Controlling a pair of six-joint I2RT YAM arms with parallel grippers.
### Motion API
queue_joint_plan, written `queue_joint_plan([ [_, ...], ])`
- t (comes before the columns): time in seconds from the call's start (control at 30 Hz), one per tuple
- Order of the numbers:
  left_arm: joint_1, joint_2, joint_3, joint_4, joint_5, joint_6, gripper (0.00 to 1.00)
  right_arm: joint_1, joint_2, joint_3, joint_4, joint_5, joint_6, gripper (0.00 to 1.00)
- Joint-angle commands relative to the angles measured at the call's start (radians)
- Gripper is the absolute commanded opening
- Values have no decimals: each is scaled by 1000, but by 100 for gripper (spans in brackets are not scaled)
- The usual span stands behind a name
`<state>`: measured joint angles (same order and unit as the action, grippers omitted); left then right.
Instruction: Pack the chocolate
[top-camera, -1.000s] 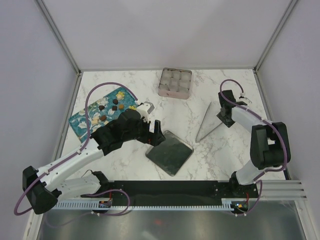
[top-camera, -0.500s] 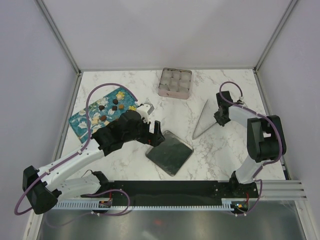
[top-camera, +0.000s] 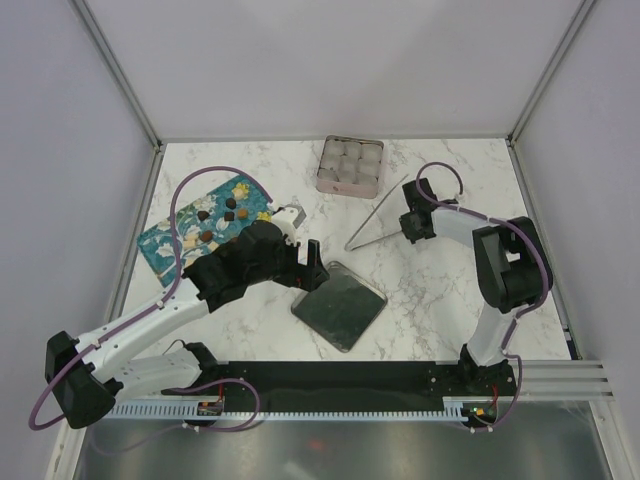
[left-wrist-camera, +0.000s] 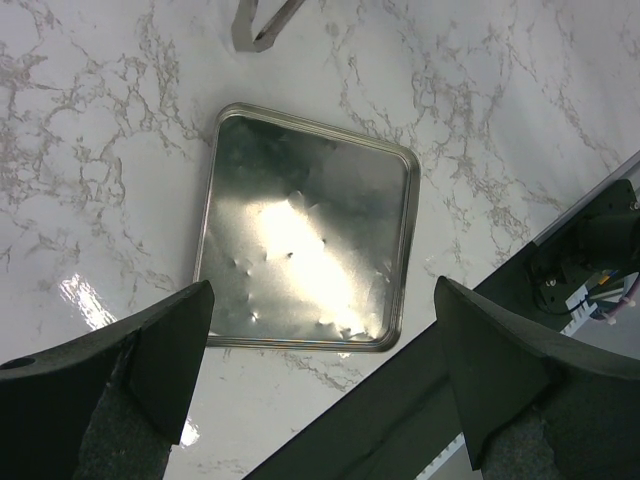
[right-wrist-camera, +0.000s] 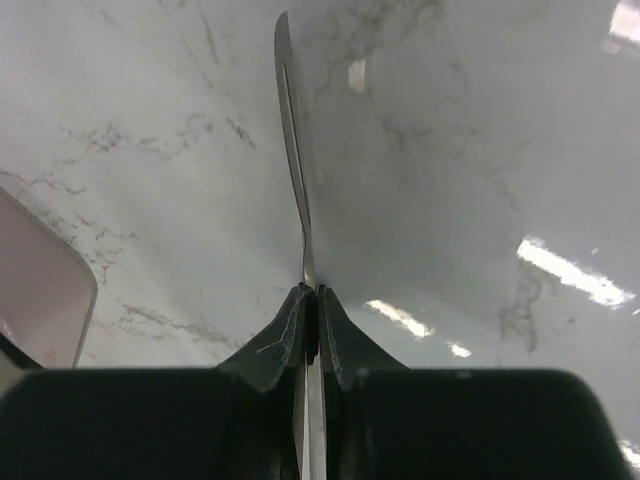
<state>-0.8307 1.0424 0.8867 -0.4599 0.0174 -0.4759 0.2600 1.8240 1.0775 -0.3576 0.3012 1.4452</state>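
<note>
Several small dark and reddish-brown chocolate pieces (top-camera: 229, 213) lie on a floral tray (top-camera: 160, 247) at the left of the table. My left gripper (top-camera: 306, 270) (left-wrist-camera: 322, 300) hangs open above a flat square metal lid (top-camera: 340, 306) (left-wrist-camera: 305, 240), holding nothing. My right gripper (top-camera: 411, 224) (right-wrist-camera: 310, 292) is shut on thin metal tongs (top-camera: 372, 216) (right-wrist-camera: 292, 150), which the right wrist view shows edge-on. The tongs' pointed end (left-wrist-camera: 256, 28) lies left of the gripper, toward the lid.
A square pink tin (top-camera: 350, 166) filled with pale paper cups stands at the back centre. White walls enclose the marble table on three sides. A black rail (left-wrist-camera: 420, 420) runs along the near edge.
My right gripper has closed on the tongs and swung them left, from the right side toward the table's middle. The left arm has not moved.
</note>
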Motion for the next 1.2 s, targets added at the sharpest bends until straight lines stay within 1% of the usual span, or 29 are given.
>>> queue_joint_plan([
  [0.0,1,-5,-2,41,-40,-26,100,57,49,15,-30,-40,145,11],
  [0.13,-1,-1,-2,41,-39,-23,100,94,80,30,-49,-65,242,12],
  [0.2,1,2,-3,41,-48,-21,100,107,87,38,-90,-71,292,14],
  [0.27,1,8,-2,41,-59,-17,100,119,78,42,-112,-65,320,18],
  [0.33,1,14,11,40,-71,-13,100,125,64,45,-127,-53,340,25],
  [0.37,1,25,17,40,-73,-13,100,130,52,48,-135,-48,343,38],
  [0.43,2,39,38,40,-66,-13,100,133,38,68,-152,-36,336,47],
  [0.47,1,47,47,40,-63,-13,100,136,28,78,-161,-31,331,54],
  [0.57,2,82,80,35,-62,2,100,137,-8,105,-185,-36,304,60],
  [0.63,2,103,110,30,-94,16,100,143,-40,110,-192,-30,288,63],
  [0.7,2,125,151,32,-134,32,100,145,-95,114,-192,-16,227,67],
  [0.73,2,157,167,36,-143,66,100,147,-118,117,-192,-7,196,68],
  [0.77,2,177,185,36,-157,86,100,145,-170,117,-192,18,117,72],
  [0.8,2,204,228,38,-178,136,100,143,-198,117,-160,24,57,74],
  [0.87,5,287,276,30,-178,192,99,143,-279,125,-144,38,-73,87],
  [0.9,7,313,329,24,-178,215,99,143,-310,127,-133,50,-218,89],
  [0.93,7,338,352,23,-169,271,97,142,-340,125,-129,50,-303,89],
  [1.0,7,409,414,23,-157,328,97,143,-460,87,-101,33,-431,90],
  [1.03,8,451,431,27,-142,398,96,143,-559,64,-84,21,-554,90],
  [1.1,16,496,474,35,-126,459,96,142,-668,-6,-58,0,-639,94],
  [1.13,21,514,486,41,-107,518,95,142,-722,-25,-58,-13,-704,95],
  [1.17,31,533,497,50,-81,543,95,142,-832,-42,-57,-28,-742,97],
])
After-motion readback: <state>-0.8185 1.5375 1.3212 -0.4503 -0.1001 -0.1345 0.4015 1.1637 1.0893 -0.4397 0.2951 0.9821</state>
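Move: The right hand has the tongs pinched by one arm, just above the table; the place to leave them is about 6 cm to its left. Their bend lies roughly 13 cm left and 4 cm back of this hand, and the pink box about 14 cm ahead and 12 cm left. From the open left hand, that bend is some 14 cm ahead, 6 cm right and 17 cm down, with the metal tray about 2 cm ahead, 4 cm right and 18 cm down. Keeping its pinch low over the table, the right hand drags the tongs about 6 cm left past the near side of the pink box, then opens wide to let go of them and lifts some 23 cm, drawing back a little near the end as its fingers tilt up from steeply down towards forward. The left hand barely shifts at first, then swings about 10 cm forward and 6 cm right towards the bend of the tongs, staying high with its fingers open and rolling about 20 degrees. ##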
